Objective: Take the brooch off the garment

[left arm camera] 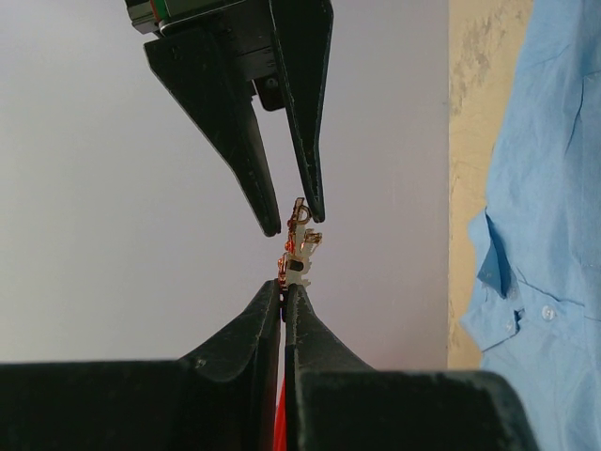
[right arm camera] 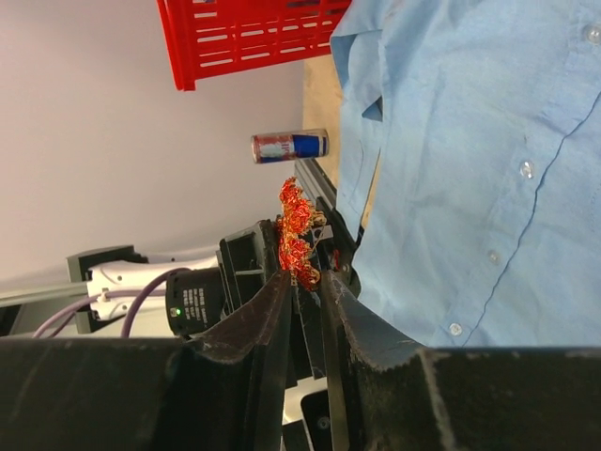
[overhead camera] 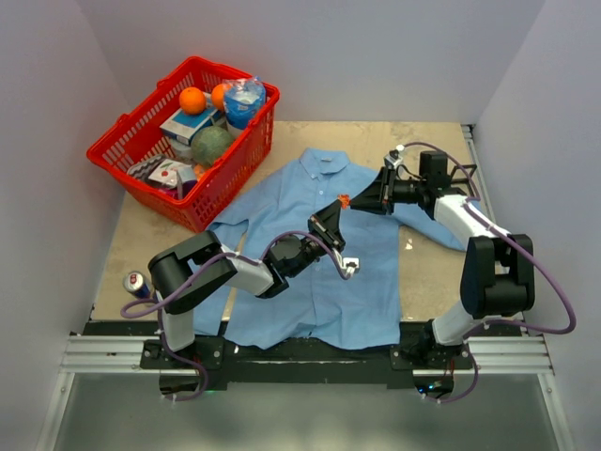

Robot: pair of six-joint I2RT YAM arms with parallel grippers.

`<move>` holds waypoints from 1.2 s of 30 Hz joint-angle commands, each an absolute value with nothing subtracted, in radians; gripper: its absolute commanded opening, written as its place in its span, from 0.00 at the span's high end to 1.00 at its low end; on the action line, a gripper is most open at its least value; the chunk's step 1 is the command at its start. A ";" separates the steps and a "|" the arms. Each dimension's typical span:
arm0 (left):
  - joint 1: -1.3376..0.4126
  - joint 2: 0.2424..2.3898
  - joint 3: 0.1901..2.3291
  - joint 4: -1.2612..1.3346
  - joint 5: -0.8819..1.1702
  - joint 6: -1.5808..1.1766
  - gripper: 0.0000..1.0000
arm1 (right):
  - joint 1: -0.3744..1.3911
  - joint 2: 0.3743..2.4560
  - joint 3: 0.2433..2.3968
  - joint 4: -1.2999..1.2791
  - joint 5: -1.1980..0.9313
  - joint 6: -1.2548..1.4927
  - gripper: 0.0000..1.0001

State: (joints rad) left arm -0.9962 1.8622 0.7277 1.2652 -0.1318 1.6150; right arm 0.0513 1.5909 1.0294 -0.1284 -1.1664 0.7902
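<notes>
The light blue garment (overhead camera: 319, 272) lies flat on the table, and also shows in the left wrist view (left arm camera: 545, 282) and the right wrist view (right arm camera: 488, 169). The brooch (overhead camera: 344, 200), a tiny red-orange ornament on a gold clasp, is held in the air above it, free of the cloth. My left gripper (left arm camera: 283, 287) is shut on its lower end (left arm camera: 299, 249). My right gripper (right arm camera: 305, 280) faces the left one tip to tip. Its fingers (left arm camera: 302, 141) stand narrowly open around the brooch's (right arm camera: 296, 230) other end, with a slit of light showing beside one tip.
A red basket (overhead camera: 141, 141) with oranges (overhead camera: 192, 100) and groceries stands at the back left. A drink can (overhead camera: 137, 283) stands at the table's left front edge, beside the left arm's base. White walls enclose the table.
</notes>
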 commanded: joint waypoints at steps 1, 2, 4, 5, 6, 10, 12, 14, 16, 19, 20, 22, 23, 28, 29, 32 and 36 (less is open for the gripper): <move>-1.003 1.842 0.758 1.896 -0.132 1.595 1.00 | 0.049 1.591 1.034 -0.063 -1.209 0.815 0.77; -1.003 1.842 0.758 1.898 -0.132 1.595 1.00 | 0.051 1.591 1.034 -0.063 -1.209 0.815 0.78; -1.003 1.844 0.759 1.898 -0.132 1.592 1.00 | 0.049 1.586 1.028 -0.055 -1.210 0.819 0.80; -1.003 1.844 0.759 1.898 -0.133 1.589 1.00 | 0.049 1.585 1.025 -0.039 -1.210 0.824 0.80; -1.005 1.842 0.759 1.898 -0.136 1.586 1.00 | 0.049 1.585 1.022 -0.031 -1.210 0.833 0.83; -1.006 1.845 0.759 1.896 -0.152 1.568 1.00 | 0.048 1.580 1.015 -0.003 -1.212 0.833 0.98; -1.006 1.844 0.758 1.896 -0.169 1.559 0.97 | 0.048 1.577 1.022 0.021 -1.210 0.809 1.00; -1.006 1.845 0.756 1.898 -0.187 1.548 0.86 | 0.046 1.577 1.032 0.025 -1.209 0.795 1.00; -1.006 1.845 0.756 1.898 -0.196 1.539 0.77 | 0.049 1.580 1.051 0.023 -1.206 0.785 1.00; -1.006 1.845 0.750 1.898 -0.207 1.523 0.65 | 0.045 1.583 1.084 0.012 -1.195 0.766 1.00; -1.006 1.845 0.750 1.898 -0.209 1.520 0.59 | 0.044 1.586 1.091 0.006 -1.192 0.762 1.00; -1.006 1.844 0.749 1.898 -0.213 1.517 0.56 | 0.040 1.591 1.106 0.005 -1.190 0.755 1.00; -1.006 1.842 0.749 1.898 -0.215 1.519 0.52 | 0.038 1.591 1.112 0.005 -1.187 0.753 1.00; -1.006 1.832 0.739 1.898 -0.274 1.490 0.44 | 0.003 1.592 1.169 -0.055 -1.135 0.687 1.00; -1.005 1.829 0.735 1.898 -0.293 1.480 0.43 | -0.029 1.588 1.175 -0.066 -1.120 0.677 1.00; -0.999 1.815 0.713 1.898 -0.350 1.462 0.42 | -0.090 1.554 1.164 -0.031 -1.030 0.650 1.00; -0.993 1.796 0.686 1.884 -0.365 1.450 0.42 | -0.172 1.471 1.108 0.026 -0.878 0.576 1.00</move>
State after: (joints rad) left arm -0.9997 1.8477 0.7078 1.2770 -0.3157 1.4979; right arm -0.1036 1.5757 1.1301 -0.0437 -1.0512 0.6781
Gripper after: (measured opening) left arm 0.575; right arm 0.026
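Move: Just off the right fingertips, about 2 cm to the hand's left, is the brooch, which the left hand still pinches, with the right fingers open around its edge. From the left hand the brooch is some 2 cm ahead and 2 cm to the right. The shirt collar lies roughly 11 cm ahead of the right hand, 5 cm left and 17 cm below; the black stand is about 7 cm ahead and 29 cm right, also well below. Closing almost in place on the brooch's free edge, the right fingers take it before the left ones open to a little over half and let go. The right hand then speeds away forward and to its right, about 6 cm and 5 cm, rising some 3 cm, rolling roughly 15 degrees and swinging clockwise, while the left hand backs off about 3 cm to its left. ##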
